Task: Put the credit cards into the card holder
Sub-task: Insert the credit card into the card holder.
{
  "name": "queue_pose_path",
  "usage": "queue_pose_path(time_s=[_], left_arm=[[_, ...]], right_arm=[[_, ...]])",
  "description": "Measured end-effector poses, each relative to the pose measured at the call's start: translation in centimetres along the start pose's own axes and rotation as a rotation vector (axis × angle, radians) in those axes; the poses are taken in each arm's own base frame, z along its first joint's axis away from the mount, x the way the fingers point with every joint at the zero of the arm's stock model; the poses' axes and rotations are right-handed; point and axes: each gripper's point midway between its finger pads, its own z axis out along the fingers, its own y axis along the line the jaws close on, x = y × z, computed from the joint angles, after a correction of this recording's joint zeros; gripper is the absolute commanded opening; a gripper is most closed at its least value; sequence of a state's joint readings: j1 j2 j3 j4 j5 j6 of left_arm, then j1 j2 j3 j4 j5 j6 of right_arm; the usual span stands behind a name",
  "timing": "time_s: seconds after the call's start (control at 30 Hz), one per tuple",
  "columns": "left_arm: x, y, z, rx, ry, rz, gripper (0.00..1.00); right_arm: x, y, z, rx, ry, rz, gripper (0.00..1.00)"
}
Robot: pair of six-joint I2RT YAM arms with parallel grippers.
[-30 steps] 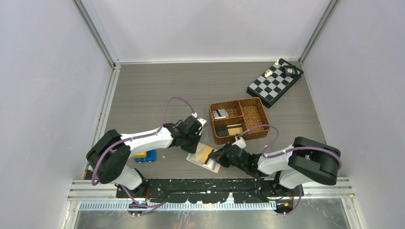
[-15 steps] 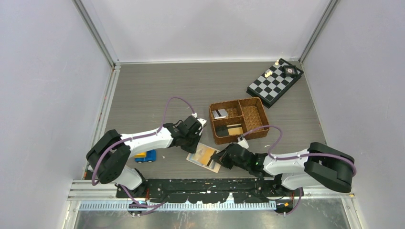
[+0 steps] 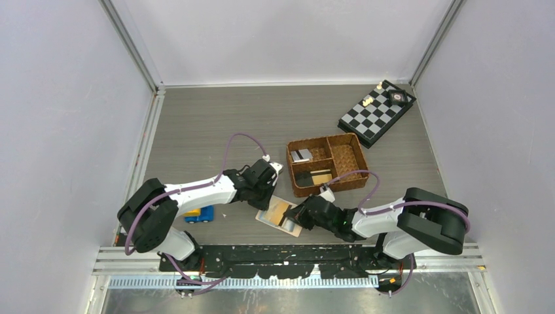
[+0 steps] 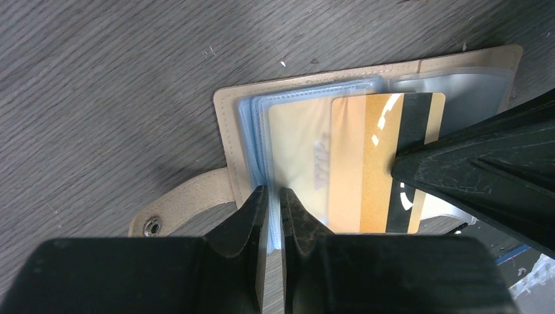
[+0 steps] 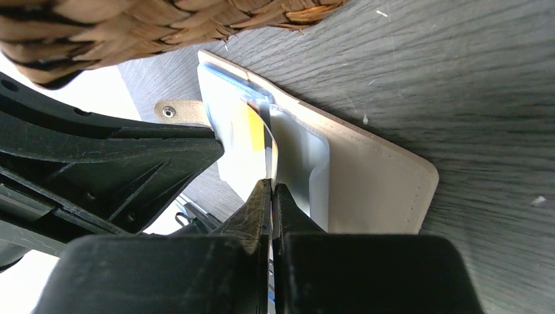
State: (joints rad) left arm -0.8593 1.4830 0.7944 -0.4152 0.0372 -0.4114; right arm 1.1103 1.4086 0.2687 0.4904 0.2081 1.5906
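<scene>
The card holder (image 3: 273, 210) lies open on the table in front of the basket, with its snap tab (image 4: 171, 212) to the left. My left gripper (image 4: 273, 195) is shut on the edge of its pale blue-grey pockets (image 4: 256, 140). My right gripper (image 5: 270, 186) is shut on a yellow-tan credit card (image 4: 366, 163) with a black stripe. Part of the card sits inside a clear pocket, and the striped end sticks out toward the right fingers (image 4: 471, 163). In the top view the two grippers, left (image 3: 265, 198) and right (image 3: 299, 215), meet over the holder.
A brown woven divided basket (image 3: 347, 140) stands just behind the holder, with a silver-grey card (image 3: 302, 156), a black card (image 3: 304, 179) and a tan card (image 3: 321, 177) in it. A chessboard (image 3: 376, 112) lies at the back right. A blue-and-yellow toy (image 3: 199, 214) sits under the left arm.
The right arm's elbow swung out to the right, then came back, while its gripper stayed at the holder. The left arm and the holder have not moved.
</scene>
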Motion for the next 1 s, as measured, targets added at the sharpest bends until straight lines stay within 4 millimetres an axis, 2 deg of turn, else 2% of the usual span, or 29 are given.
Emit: queue_pose_path(time_s=[0.37, 0.47, 0.6, 0.7, 0.87, 1.0], left_arm=[[0.0, 0.1, 0.0, -0.001, -0.004, 0.001, 0.21], [0.0, 0.1, 0.0, -0.003, -0.008, 0.001, 0.26], [0.1, 0.4, -0.2, -0.014, -0.018, -0.001, 0.4], [0.4, 0.7, -0.6, -0.024, -0.017, -0.004, 0.46], [-0.1, 0.6, -2.4, -0.013, -0.059, -0.014, 0.5], [-0.9, 0.9, -3.5, -0.012, -0.101, -0.036, 0.51]], right_arm=[[-0.4, 1.0, 1.1, -0.007, -0.015, -0.037, 0.01], [-0.3, 1.2, 1.4, -0.009, -0.014, -0.049, 0.08], [-0.3, 1.4, 1.4, -0.005, -0.015, -0.066, 0.19], [-0.5, 0.8, 1.0, 0.026, -0.016, -0.092, 0.28], [-0.8, 0.0, -0.3, 0.076, -0.028, -0.138, 0.39], [-0.6, -0.1, -1.1, 0.103, -0.03, -0.186, 0.42]])
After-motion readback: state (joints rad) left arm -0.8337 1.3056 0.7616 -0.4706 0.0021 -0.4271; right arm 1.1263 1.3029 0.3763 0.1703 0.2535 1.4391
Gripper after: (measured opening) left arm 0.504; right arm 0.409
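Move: The right fingers pinch the outer, black-striped edge of the credit card; the card holder's sleeve pocket lies about 4 cm left and 2 cm ahead of them, roughly 1 cm lower. The woven tray stands some 15 cm ahead and 11 cm right of that hand. The left fingertips are on the sleeves' left edge, with the pocket's middle about 3 cm to their right and 2 cm back, and the snap strap roughly 5 cm left and 1 cm ahead. Still pinching the striped edge, the right hand pushes the card about 2 cm forward and left into the sleeve, then opens, lets go and backs off right and slightly back some 3 cm, rolling its left side down about 10 degrees. Meanwhile the left fingers spread, slide 1.5 cm left off the sleeve edge and lift about 3 cm clear. ##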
